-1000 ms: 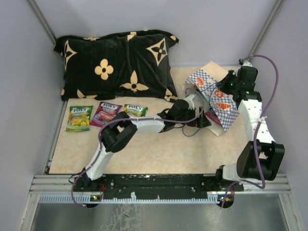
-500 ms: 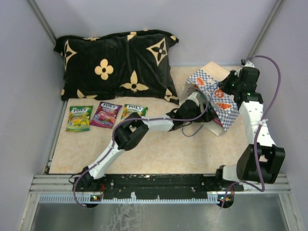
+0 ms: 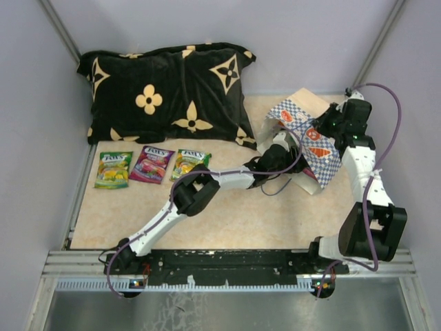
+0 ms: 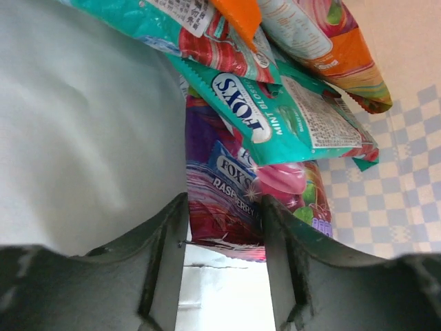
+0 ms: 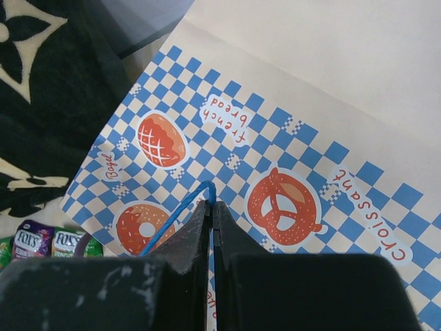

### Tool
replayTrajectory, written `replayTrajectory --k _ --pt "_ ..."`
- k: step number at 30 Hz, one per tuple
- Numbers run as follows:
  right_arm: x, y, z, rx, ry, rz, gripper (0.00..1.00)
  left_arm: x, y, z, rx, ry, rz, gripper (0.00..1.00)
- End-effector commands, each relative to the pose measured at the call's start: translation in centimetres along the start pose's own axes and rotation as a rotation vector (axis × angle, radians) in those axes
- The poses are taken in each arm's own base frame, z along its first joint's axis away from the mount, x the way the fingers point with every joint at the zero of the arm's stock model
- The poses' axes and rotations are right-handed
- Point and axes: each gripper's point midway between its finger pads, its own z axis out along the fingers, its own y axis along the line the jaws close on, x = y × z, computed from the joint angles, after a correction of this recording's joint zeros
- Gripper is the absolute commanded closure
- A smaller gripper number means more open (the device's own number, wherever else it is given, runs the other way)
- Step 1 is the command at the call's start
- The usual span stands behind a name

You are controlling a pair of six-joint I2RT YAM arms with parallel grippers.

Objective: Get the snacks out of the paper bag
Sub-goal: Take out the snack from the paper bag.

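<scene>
The blue-and-white checkered paper bag lies tipped on its side at the right of the mat. My left gripper reaches into its mouth, jaws partly apart. The end of a magenta raspberry snack packet sits between the fingers. A teal mint packet and an orange one lie stacked above it inside the bag. My right gripper is shut on the bag's blue cord handle and holds that side up. Three snacks lie in a row on the mat at left.
A black cushion with tan flowers fills the back left of the mat, close to the bag's mouth. The left arm stretches diagonally across the middle of the mat. Grey walls enclose the workspace.
The left arm has stretched further right, pushing its gripper deeper into the bag, and its jaws have narrowed. The right gripper has kept its hold on the handle.
</scene>
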Motion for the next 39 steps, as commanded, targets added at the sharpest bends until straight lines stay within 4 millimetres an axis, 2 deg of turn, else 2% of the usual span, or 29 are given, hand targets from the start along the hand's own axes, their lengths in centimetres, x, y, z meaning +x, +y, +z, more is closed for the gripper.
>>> replayTrajectory --k 1,4,5,6,8,9,13,17,21,24,25,28,29,31,39 --pt "-2.9 -0.6 0.8 -0.024 -0.077 0.020 1.00 -0.7 -0.7 1.1 -0.007 -0.089 -0.024 0.54" --pt "-3.7 -0.6 1.6 -0.041 -0.076 0.033 1.00 -2.0 -1.1 1.8 -0.013 -0.140 -0.044 0.67" --pt "-4.0 -0.6 1.9 -0.046 -0.072 0.036 1.00 -2.0 -0.9 2.4 -0.021 -0.146 -0.047 0.72" --pt "-4.3 -0.7 2.1 -0.046 -0.072 0.041 1.00 -3.0 -1.7 2.8 -0.010 -0.162 -0.052 0.75" --pt "-4.8 -0.9 2.6 -0.053 -0.073 0.051 1.00 -3.6 -1.7 4.0 0.010 -0.178 -0.074 0.81" --pt "-5.2 -0.9 2.7 -0.061 -0.076 0.055 1.00 -5.0 -2.7 4.3 0.048 -0.206 -0.093 0.84" --pt "-5.7 -1.1 3.0 -0.072 -0.081 0.070 1.00 -7.9 -1.8 4.8 0.111 -0.288 -0.171 0.96" --pt "-6.1 -0.9 3.4 -0.086 -0.078 0.076 1.00 -10.8 -1.7 4.4 0.189 -0.358 -0.195 0.97" --pt "-6.7 -0.4 3.0 -0.094 -0.090 0.074 1.00 -12.4 -3.6 3.1 0.286 -0.359 -0.167 0.95" --pt "-7.3 -0.1 2.4 -0.089 -0.106 0.075 1.00 -12.5 -5.6 1.2 0.351 -0.334 -0.131 0.98" --pt "-7.6 0.0 2.2 -0.091 -0.114 0.075 1.00 -13.1 -6.9 0.2 0.375 -0.328 -0.120 1.00" --pt "-8.4 0.1 2.1 -0.080 -0.128 0.063 1.00 -13.4 -9.0 -2.4 0.421 -0.284 -0.075 1.00" --pt "-8.4 -0.1 2.3 -0.072 -0.127 0.059 1.00 -12.4 -8.4 -3.2 0.409 -0.256 -0.063 1.00" --pt "-8.1 -0.6 2.6 -0.054 -0.121 0.057 1.00 -12.7 -9.5 -6.0 0.417 -0.242 -0.034 1.00" --pt "-7.7 -0.3 2.3 -0.075 -0.135 0.083 1.00 -12.5 -8.8 -17.9 0.331 -0.196 0.118 1.00"
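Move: The raspberry pack, the purple one nearest the bag's mouth, lies with its near edge at the left fingertips; its middle is about 2 cm ahead, 4 cm to the right and 1 cm below. The mint pack is some 8 cm ahead and 2 cm right, and an orange pack roughly 14 cm straight ahead, slightly higher. From the right hand, the raspberry pack is about 4 cm back, 2 cm left and 19 cm down. The raspberry pack's edge gets pinched as the half-open left fingers finish shutting while reaching in some 5 cm, forward and right. Holding the pack, the left hand pushes a few centimetres farther forward, rolling its left side down about 15 degrees, then draws out of the mouth, back, left and up, over 10 cm each way. The right fingers keep the blue handle and shift it about 5 cm forward and 3 cm right, dipping, then rising. ##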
